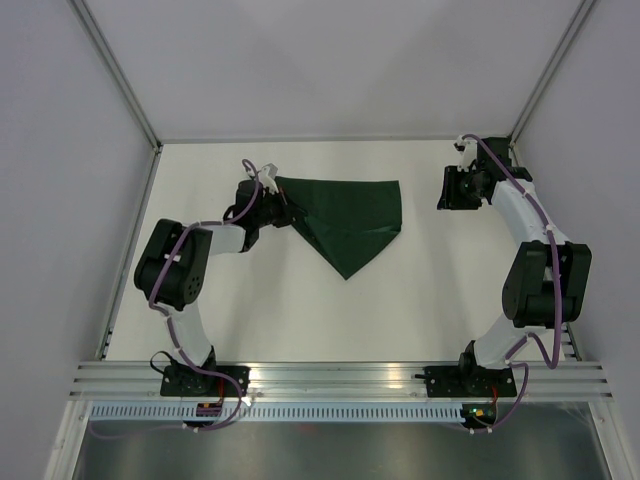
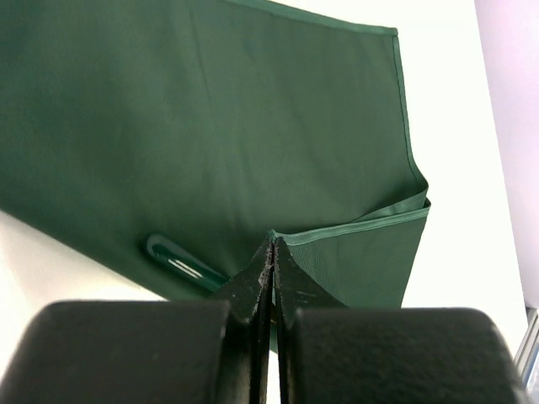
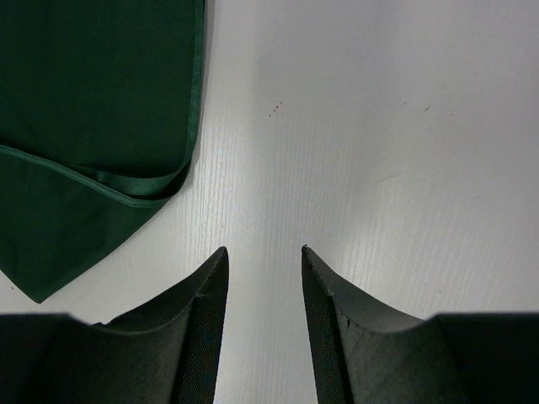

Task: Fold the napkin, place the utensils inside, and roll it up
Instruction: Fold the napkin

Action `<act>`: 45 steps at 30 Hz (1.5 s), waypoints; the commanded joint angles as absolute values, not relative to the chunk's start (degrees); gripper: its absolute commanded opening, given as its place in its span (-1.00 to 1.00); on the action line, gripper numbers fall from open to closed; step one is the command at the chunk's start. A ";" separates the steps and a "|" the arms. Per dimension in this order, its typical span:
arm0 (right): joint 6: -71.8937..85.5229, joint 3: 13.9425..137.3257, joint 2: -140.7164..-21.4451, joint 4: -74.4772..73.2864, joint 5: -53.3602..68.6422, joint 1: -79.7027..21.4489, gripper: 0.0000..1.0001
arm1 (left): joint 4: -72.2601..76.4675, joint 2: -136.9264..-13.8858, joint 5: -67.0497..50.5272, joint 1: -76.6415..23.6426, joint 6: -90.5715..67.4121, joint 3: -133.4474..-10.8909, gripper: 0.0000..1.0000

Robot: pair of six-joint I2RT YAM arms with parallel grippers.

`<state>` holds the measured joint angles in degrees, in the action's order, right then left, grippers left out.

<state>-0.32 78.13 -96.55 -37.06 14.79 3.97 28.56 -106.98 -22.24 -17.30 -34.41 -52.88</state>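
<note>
The dark green napkin lies folded into a rough triangle at the table's middle back, its point toward the arms. My left gripper is at its left corner. In the left wrist view the gripper is shut, pinching the hemmed corner of the napkin. A slim, glossy dark utensil end shows at the cloth's near edge, and the rest of it is hidden by my fingers. My right gripper is open over bare table, apart from the napkin's right corner, with nothing between its fingers.
The white table is walled by grey panels with aluminium posts at the back corners. A ribbed metal rail carrying both arm bases runs along the near edge.
</note>
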 commanded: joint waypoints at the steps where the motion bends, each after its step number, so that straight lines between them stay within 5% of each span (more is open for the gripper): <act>1: -1.05 78.13 -97.29 -36.12 14.50 3.78 -0.08 | 31.46 -108.28 -24.70 -16.61 -36.39 -55.63 -0.95; 23: -1.58 77.26 -96.94 -35.86 14.50 3.78 -0.08 | 31.99 -112.24 -25.84 -14.33 -37.88 -56.60 -0.95; 31: -1.76 76.82 -96.77 -35.60 14.41 3.78 -0.08 | 31.99 -112.06 -25.75 -13.71 -38.23 -56.60 -0.78; 39: -1.58 76.82 -96.68 -35.59 14.59 3.78 -0.08 | 31.82 -109.34 -25.31 -12.39 -38.15 -55.90 -0.39; 45: -1.67 76.64 -96.85 -35.24 14.59 3.69 -0.08 | 32.08 -106.01 -24.26 -10.90 -38.58 -55.02 -0.32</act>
<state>-1.74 77.14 -96.73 -36.73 14.76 3.97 29.26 -110.96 -24.32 -11.90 -36.73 -54.81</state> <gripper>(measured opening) 0.461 0.332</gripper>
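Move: Just ahead and to the left of the left hand, which holds the napkin's flap corner, lies the knife's handle end, about 2 cm out, 2 cm left and 4 cm below. The napkin's near fold corner is some 17 cm back and 13 cm right of this hand, and its far right corner about 8 cm ahead and 26 cm right. From the idle right hand the handle end lies roughly 42 cm left, 3 cm ahead and 10 cm lower. Lowering the pinched flap corner about 2 cm towards the knife handle, the left hand also eases a centimetre or so forward and left, tipping slightly down. At the bottom the fingers open to about a third and let go of the cloth; the open hand then slides some 2 cm left and a little forward, beginning to rise. ##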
